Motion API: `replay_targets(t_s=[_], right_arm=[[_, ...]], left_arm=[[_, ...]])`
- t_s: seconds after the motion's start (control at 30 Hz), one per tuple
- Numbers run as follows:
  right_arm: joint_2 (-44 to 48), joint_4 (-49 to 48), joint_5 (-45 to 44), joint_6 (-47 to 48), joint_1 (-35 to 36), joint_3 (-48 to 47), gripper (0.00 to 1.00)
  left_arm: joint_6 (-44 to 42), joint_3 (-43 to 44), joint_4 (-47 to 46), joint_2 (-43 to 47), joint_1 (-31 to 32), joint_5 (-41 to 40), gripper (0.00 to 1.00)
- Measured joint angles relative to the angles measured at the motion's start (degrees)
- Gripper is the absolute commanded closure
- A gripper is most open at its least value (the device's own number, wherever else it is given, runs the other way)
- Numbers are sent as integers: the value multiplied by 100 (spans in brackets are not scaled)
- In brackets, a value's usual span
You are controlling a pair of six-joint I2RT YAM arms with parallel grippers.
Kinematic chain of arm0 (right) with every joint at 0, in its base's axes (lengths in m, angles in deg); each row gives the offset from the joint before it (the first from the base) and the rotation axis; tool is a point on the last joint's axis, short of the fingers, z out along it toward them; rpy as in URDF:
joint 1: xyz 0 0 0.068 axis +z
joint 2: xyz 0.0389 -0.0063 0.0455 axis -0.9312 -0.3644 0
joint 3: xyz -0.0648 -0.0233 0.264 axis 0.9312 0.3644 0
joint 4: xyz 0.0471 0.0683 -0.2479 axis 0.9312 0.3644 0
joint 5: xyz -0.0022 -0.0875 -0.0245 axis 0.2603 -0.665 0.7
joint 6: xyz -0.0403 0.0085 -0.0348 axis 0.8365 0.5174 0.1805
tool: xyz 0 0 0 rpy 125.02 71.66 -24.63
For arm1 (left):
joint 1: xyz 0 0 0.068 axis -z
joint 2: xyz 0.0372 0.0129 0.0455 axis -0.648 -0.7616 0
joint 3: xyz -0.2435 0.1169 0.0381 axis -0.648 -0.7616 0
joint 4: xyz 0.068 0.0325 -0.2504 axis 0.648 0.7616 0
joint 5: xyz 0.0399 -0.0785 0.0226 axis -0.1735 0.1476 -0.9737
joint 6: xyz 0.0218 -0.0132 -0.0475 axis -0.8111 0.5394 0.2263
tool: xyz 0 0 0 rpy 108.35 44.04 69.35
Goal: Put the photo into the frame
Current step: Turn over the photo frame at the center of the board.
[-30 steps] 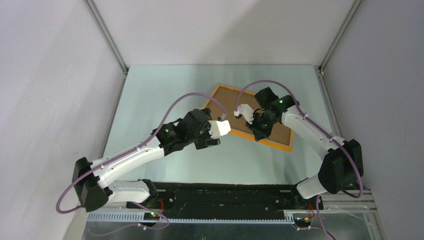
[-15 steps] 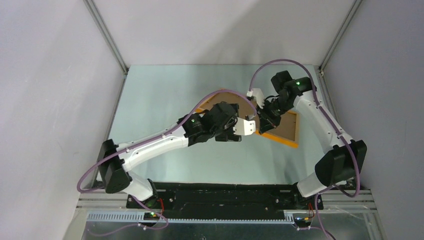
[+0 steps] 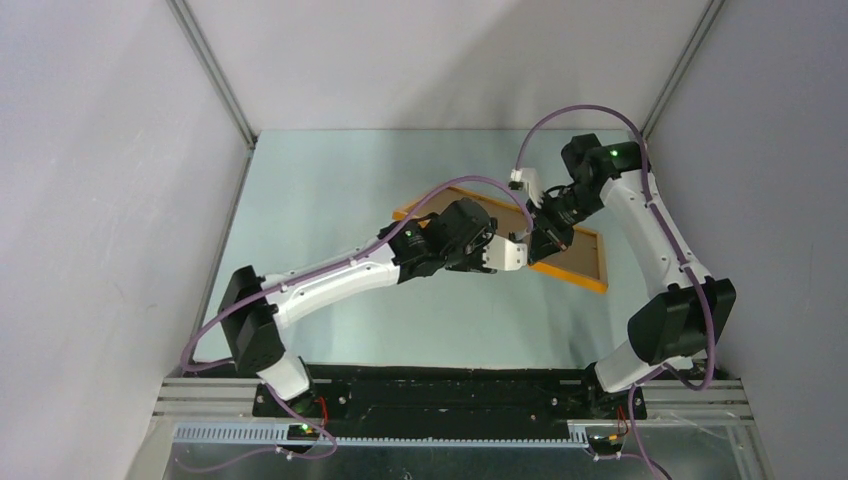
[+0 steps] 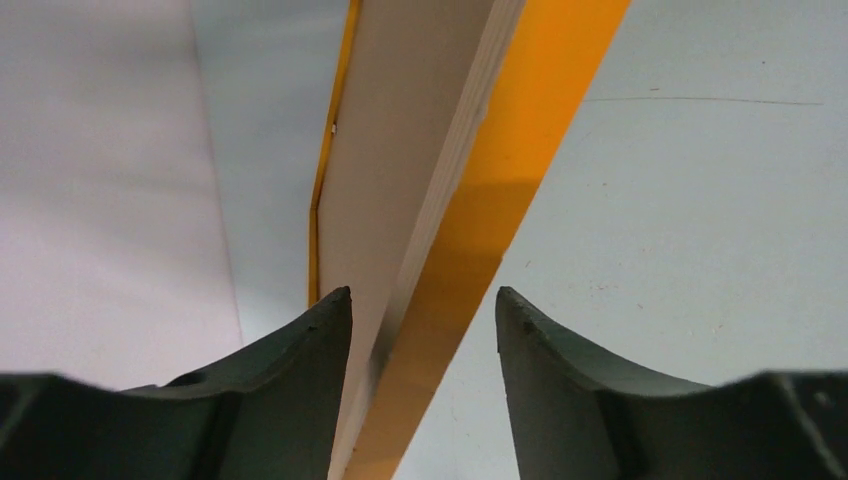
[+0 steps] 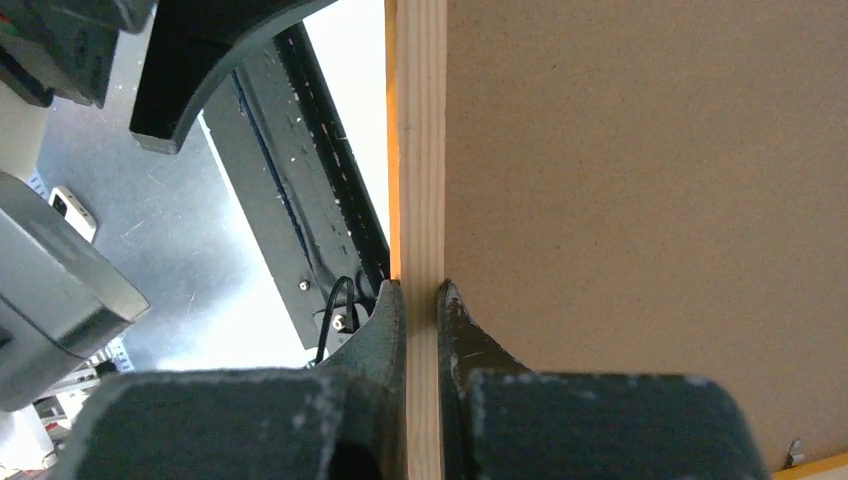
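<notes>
The frame (image 3: 572,277), thin orange wood with a brown backing board (image 3: 578,250) in it, is tilted up off the table at centre right. My right gripper (image 3: 545,238) is shut on its wooden rail (image 5: 420,150), one finger on each side, with the board (image 5: 640,200) beside it. My left gripper (image 3: 520,252) reaches in from the left. Its jaws (image 4: 422,310) straddle the frame's orange edge (image 4: 500,180). They stand apart, with a gap showing at the right finger. The photo is out of view.
The pale green table (image 3: 330,190) is boxed in by grey walls with metal posts at the back corners. The black base rail (image 3: 450,395) runs along the near edge. The left arm's finger (image 5: 200,60) shows near the frame in the right wrist view.
The right gripper has lifted the frame higher. The left arm has stretched right to the frame, and its jaws have narrowed around the edge.
</notes>
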State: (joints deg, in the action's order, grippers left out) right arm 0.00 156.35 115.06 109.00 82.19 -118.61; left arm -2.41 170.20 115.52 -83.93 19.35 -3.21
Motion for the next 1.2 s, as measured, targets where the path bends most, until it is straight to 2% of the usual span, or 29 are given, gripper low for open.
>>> replay_targets(t_s=[0.1,0.23,0.3,0.33,0.37,0.43,0.57,0.73,0.9,0.97,1.2], right_arm=[[-22,66,26,57,-46,-7,100],[-39,90,55,70,-101,-11,94],[-42,101,55,87,-136,-17,87],[-42,98,57,94,-153,-24,80],[-42,98,55,105,-177,-44,75],[-42,103,66,83,-199,-55,58],[-7,-4,107,-24,-229,-61,41],[334,-302,-7,-247,-289,-61,29],[1069,-793,-227,-579,-380,33,4],[1473,-1093,-348,-717,-407,243,1],[2782,-1676,-850,-890,-315,715,1]], left_arm=[[-26,120,26,-111,4,22,59],[-74,186,114,-160,37,57,75],[-221,219,210,-190,76,50,83],[-306,225,256,-205,98,39,87],[-385,229,310,-229,125,-2,96],[-393,234,326,-251,157,-61,100],[-398,328,529,-273,162,-74,100],[-367,496,813,-273,175,-85,100],[-358,573,1029,-249,175,-90,100],[-354,595,1145,-212,175,-92,100],[-258,866,1829,26,140,-39,100]])
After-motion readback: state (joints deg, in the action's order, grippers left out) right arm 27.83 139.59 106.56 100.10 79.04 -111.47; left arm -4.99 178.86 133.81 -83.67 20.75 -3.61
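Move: The photo frame stands steeply on its low far rail, its near rail held up by the right fingers, which have it right at the hand point. The left hand straddles this near rail with part-open fingers; its gripping spot lies about 1 cm right and 1 cm below, straight level fore and aft. From the left hand, the right hand's grip is some 10 cm right and 3 cm back, and the frame's near right corner about 22 cm right and 7 cm back. The left hand, sinking barely a centimetre, closes its fingers and pinches the photo frame's raised near rail to the left of the right hand's grip, then keeps that hold while drawing back, left and slightly up by about 4 cm in all with a small roll of the wrist. Once the left has closed, the right hand lets go of the same rail, opens wide and leaves it upward and to the right, rising about 9 cm with its fingers swinging up some 30 degrees, ending slightly back. ##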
